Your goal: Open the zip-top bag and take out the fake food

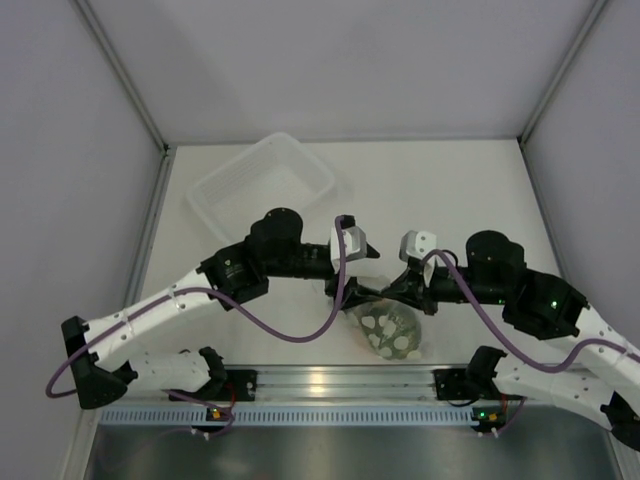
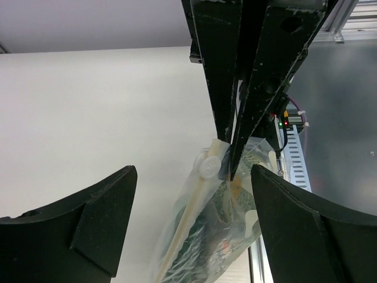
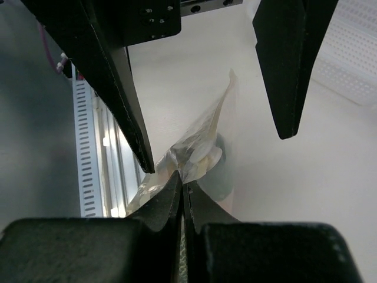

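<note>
The clear zip-top bag [image 1: 386, 328] hangs in the air between my two grippers, with the fake food inside showing as green and pale shapes. In the left wrist view the bag [image 2: 194, 236] shows its zip strip and a white slider [image 2: 209, 167], with green and orange pieces [image 2: 237, 190] behind the plastic. My right gripper [image 1: 398, 292] is shut on the bag's top edge [image 3: 194, 156], its tips pinching the crumpled plastic [image 3: 184, 180]. My left gripper [image 1: 346, 292] is open, its fingers [image 2: 112, 206] standing wide on either side of the bag near the slider without holding it.
The translucent white perforated basket [image 1: 262, 185] stands at the back left and shows at the right wrist view's top right [image 3: 353, 53]. The metal rail [image 1: 320, 382] runs along the table's near edge, just in front of the bag.
</note>
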Controlling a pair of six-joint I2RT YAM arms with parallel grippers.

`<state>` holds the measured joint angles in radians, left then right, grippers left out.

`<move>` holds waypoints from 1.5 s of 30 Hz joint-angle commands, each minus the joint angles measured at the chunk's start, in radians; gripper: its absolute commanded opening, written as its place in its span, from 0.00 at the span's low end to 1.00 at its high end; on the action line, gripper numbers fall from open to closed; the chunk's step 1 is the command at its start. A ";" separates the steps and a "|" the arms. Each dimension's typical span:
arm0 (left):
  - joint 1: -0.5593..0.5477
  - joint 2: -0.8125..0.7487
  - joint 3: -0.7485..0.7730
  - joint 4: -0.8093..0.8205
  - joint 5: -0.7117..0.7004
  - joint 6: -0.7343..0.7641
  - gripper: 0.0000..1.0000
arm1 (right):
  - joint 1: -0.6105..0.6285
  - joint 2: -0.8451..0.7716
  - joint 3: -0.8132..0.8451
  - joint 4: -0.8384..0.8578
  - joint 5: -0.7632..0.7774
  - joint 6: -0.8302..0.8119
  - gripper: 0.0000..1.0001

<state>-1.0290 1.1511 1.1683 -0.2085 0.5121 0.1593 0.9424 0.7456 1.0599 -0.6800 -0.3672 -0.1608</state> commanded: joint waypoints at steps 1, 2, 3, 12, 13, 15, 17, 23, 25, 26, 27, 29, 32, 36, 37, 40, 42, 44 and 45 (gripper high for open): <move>-0.002 0.005 0.037 0.061 0.057 -0.001 0.85 | 0.012 -0.029 0.015 0.013 -0.058 -0.042 0.00; -0.002 0.009 0.044 0.061 0.075 -0.001 0.85 | 0.010 -0.031 0.015 0.011 -0.058 -0.046 0.00; 0.000 0.010 0.047 0.061 0.109 -0.007 0.86 | 0.012 -0.032 0.015 0.011 -0.058 -0.048 0.00; -0.002 0.039 0.070 0.063 0.224 -0.040 0.64 | 0.009 -0.029 0.020 0.008 -0.069 -0.060 0.00; -0.002 0.039 0.071 0.063 0.241 -0.041 0.57 | 0.010 -0.028 0.020 0.007 -0.065 -0.059 0.00; -0.002 0.039 0.073 0.061 0.253 -0.044 0.40 | 0.010 -0.029 0.022 0.000 -0.059 -0.059 0.00; 0.000 0.041 0.076 0.063 0.258 -0.047 0.36 | 0.012 -0.026 0.023 -0.001 -0.052 -0.059 0.00; 0.000 0.045 0.077 0.044 0.252 -0.052 0.31 | 0.010 -0.035 0.026 0.003 -0.024 -0.056 0.00; 0.001 0.047 0.076 0.040 0.255 -0.052 0.30 | 0.010 -0.037 0.025 0.008 -0.009 -0.054 0.00; 0.001 0.048 0.074 0.040 0.253 -0.053 0.34 | 0.010 -0.038 0.025 0.008 -0.003 -0.052 0.00; 0.001 0.048 0.073 0.037 0.247 -0.053 0.40 | 0.012 -0.038 0.026 0.010 -0.006 -0.052 0.00; 0.000 0.048 0.068 0.037 0.236 -0.050 0.41 | 0.010 -0.041 0.026 0.016 -0.012 -0.051 0.00; 0.000 0.048 0.062 0.037 0.210 -0.046 0.40 | 0.010 -0.048 0.023 0.020 -0.021 -0.052 0.00; 0.001 0.059 0.064 0.037 0.177 -0.038 0.36 | 0.010 -0.054 0.017 0.027 -0.045 -0.052 0.00; 0.000 0.061 0.068 0.035 0.163 -0.035 0.36 | 0.012 -0.052 0.017 0.028 -0.050 -0.052 0.00; 0.000 0.070 0.068 0.035 0.146 -0.027 0.28 | 0.010 -0.060 0.011 0.034 -0.059 -0.052 0.00; 0.001 0.073 0.068 0.035 0.147 -0.026 0.22 | 0.010 -0.063 0.011 0.036 -0.062 -0.051 0.00; 0.001 0.075 0.067 0.037 0.149 -0.024 0.20 | 0.009 -0.063 0.011 0.033 -0.056 -0.051 0.00; 0.000 0.072 0.067 0.034 0.147 -0.027 0.20 | 0.010 -0.060 0.009 0.031 -0.056 -0.051 0.00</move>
<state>-1.0294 1.2205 1.2079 -0.2031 0.6731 0.1108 0.9424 0.7002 1.0599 -0.7074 -0.3935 -0.2008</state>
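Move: The left hand is poised open around the bag's white zip slider, which sits about 2 cm back and 2 cm to its right, level with it. The slider is also some 2 cm left, 1 cm forward and 1 cm above the right hand, which already pinches the bag's top edge. The fake food hangs in the bag about 10 cm below both hands, roughly 3 cm back and 5 cm right of the left hand. Back by about 3.5 cm, turning some 10 degrees clockwise, the left hand comes in on the zip slider and closes most of the way. It then eases forward about 1 cm, slightly down and to the right, and narrows further until its fingertips stand either side of the slider. The right hand keeps its pinch on the bag's edge, drifting about 1 cm back and right. ##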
